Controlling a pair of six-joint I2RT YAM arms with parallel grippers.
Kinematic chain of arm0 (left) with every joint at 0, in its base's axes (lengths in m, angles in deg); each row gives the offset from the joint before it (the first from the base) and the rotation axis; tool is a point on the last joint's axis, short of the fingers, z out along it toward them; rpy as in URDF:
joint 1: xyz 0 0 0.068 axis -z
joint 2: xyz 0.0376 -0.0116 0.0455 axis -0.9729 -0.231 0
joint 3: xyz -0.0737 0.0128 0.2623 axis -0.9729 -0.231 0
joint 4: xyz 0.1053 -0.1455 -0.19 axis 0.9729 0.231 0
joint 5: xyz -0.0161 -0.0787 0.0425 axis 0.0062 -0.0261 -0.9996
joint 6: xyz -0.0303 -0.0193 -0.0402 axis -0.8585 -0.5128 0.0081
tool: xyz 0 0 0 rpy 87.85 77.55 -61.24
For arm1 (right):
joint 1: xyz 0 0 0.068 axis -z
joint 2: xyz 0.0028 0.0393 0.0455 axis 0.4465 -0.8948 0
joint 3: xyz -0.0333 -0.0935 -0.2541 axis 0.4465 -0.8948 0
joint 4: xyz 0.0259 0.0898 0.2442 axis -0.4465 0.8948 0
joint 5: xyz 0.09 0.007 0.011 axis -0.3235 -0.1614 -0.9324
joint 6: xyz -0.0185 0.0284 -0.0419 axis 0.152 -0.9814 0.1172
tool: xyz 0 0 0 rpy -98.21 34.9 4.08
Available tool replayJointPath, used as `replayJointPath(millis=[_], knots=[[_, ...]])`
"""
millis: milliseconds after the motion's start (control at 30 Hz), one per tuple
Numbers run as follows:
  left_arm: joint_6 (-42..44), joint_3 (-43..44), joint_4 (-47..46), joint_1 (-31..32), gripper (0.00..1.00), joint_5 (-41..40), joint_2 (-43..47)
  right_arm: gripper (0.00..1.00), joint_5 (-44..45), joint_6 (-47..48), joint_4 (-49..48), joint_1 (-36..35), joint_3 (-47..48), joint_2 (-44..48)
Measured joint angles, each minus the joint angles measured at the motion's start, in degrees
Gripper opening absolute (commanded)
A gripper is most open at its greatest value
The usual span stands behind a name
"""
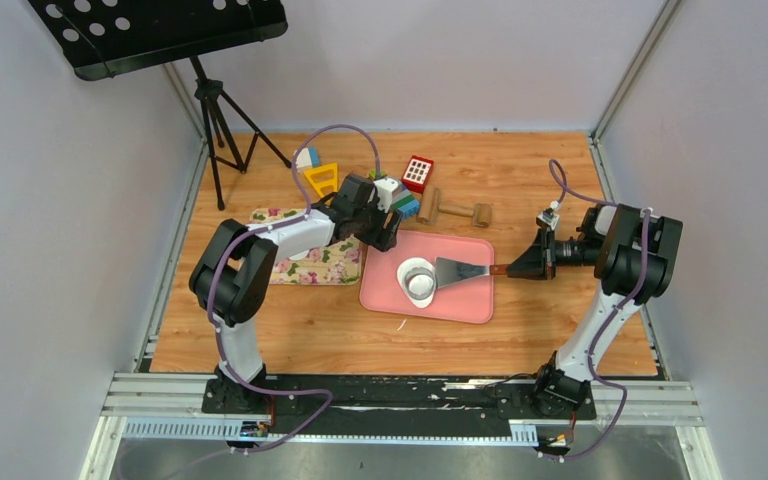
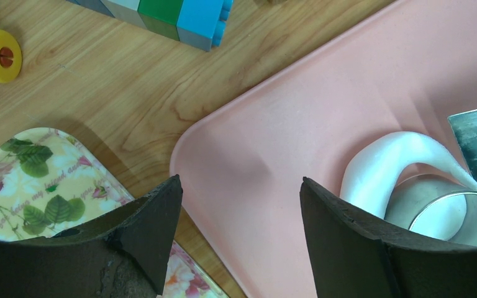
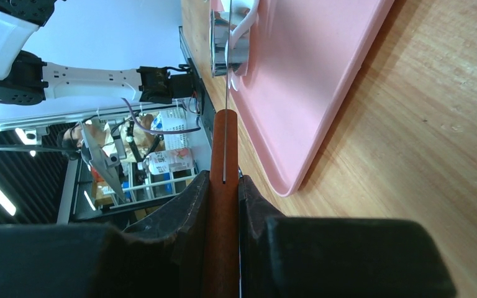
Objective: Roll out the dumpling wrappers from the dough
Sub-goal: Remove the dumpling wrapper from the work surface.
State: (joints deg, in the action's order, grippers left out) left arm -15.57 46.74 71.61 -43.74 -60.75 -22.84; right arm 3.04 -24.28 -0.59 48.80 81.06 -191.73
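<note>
A pink tray [image 1: 465,302] holds a small metal ring [image 1: 417,270] with a strip of white dough [image 2: 390,162] around its outside [image 2: 453,200]. A round white patch [image 1: 420,288] lies inside the ring; I cannot tell whether it is a cut dumpling wrapper. My right gripper [image 1: 516,267] is shut on the brown handle [image 3: 223,186] of a scraper. The scraper's metal blade [image 1: 460,270] reaches to the ring's right side. My left gripper [image 2: 239,180] is open and holds nothing. It hovers over the tray's far left corner [image 1: 388,238], left of the ring.
A floral mat [image 1: 312,264] lies left of the tray, under the left arm. Toy blocks [image 1: 403,205], a red keypad toy [image 1: 417,173], a yellow triangle [image 1: 322,178] and a wooden mallet [image 1: 455,209] sit behind the tray. A tripod [image 1: 222,120] stands at the back left.
</note>
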Motion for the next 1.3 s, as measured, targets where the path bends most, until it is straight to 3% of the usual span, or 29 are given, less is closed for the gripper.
replayJointPath(millis=[700,933,1200,1300], knots=[[0.0,0.0,0.0,0.0,0.77,0.07,0.04,0.0,2.99,-4.09,-3.87,3.85,-0.22,0.7],[0.0,0.0,0.07,0.0,0.77,1.51,0.07,0.0,6.05,-8.68,-7.78,4.07,1.62,6.32],[1.03,0.0,0.33,0.0,0.77,5.84,0.04,0.0,8.52,-17.42,-16.02,-0.98,9.64,7.54],[1.49,0.02,0.63,0.02,0.82,7.28,0.07,0.0,9.29,-19.12,-17.25,-4.52,11.23,6.93]])
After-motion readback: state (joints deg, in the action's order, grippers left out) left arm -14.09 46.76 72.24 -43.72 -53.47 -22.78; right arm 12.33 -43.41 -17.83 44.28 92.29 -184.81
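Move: The right hand holds the scraper pointing left, and the dumpling wrapper lies about 20 cm to its left, 3 cm back and some 7 cm below. The metal ring stands on the wrapper at about the same place; the wooden roller lies about 13 cm left and 11 cm ahead of the right hand. From the open left hand, the wrapper is roughly 6 cm right, 6 cm back and 5 cm down, the blue-green blocks some 9 cm ahead and 3 cm right. The right hand, keeping its grip on the scraper handle, first draws right about 4 cm, dipping slightly, to bring the blade away from the wrapper's right edge, then sweeps forward some 7 cm, rising a little and easing back left, while the handle tips about 15 degrees more steeply down towards the blade. The left hand waits with fingers open, then late on edges about 2 cm back and right towards the wrapper, turning slightly clockwise. ##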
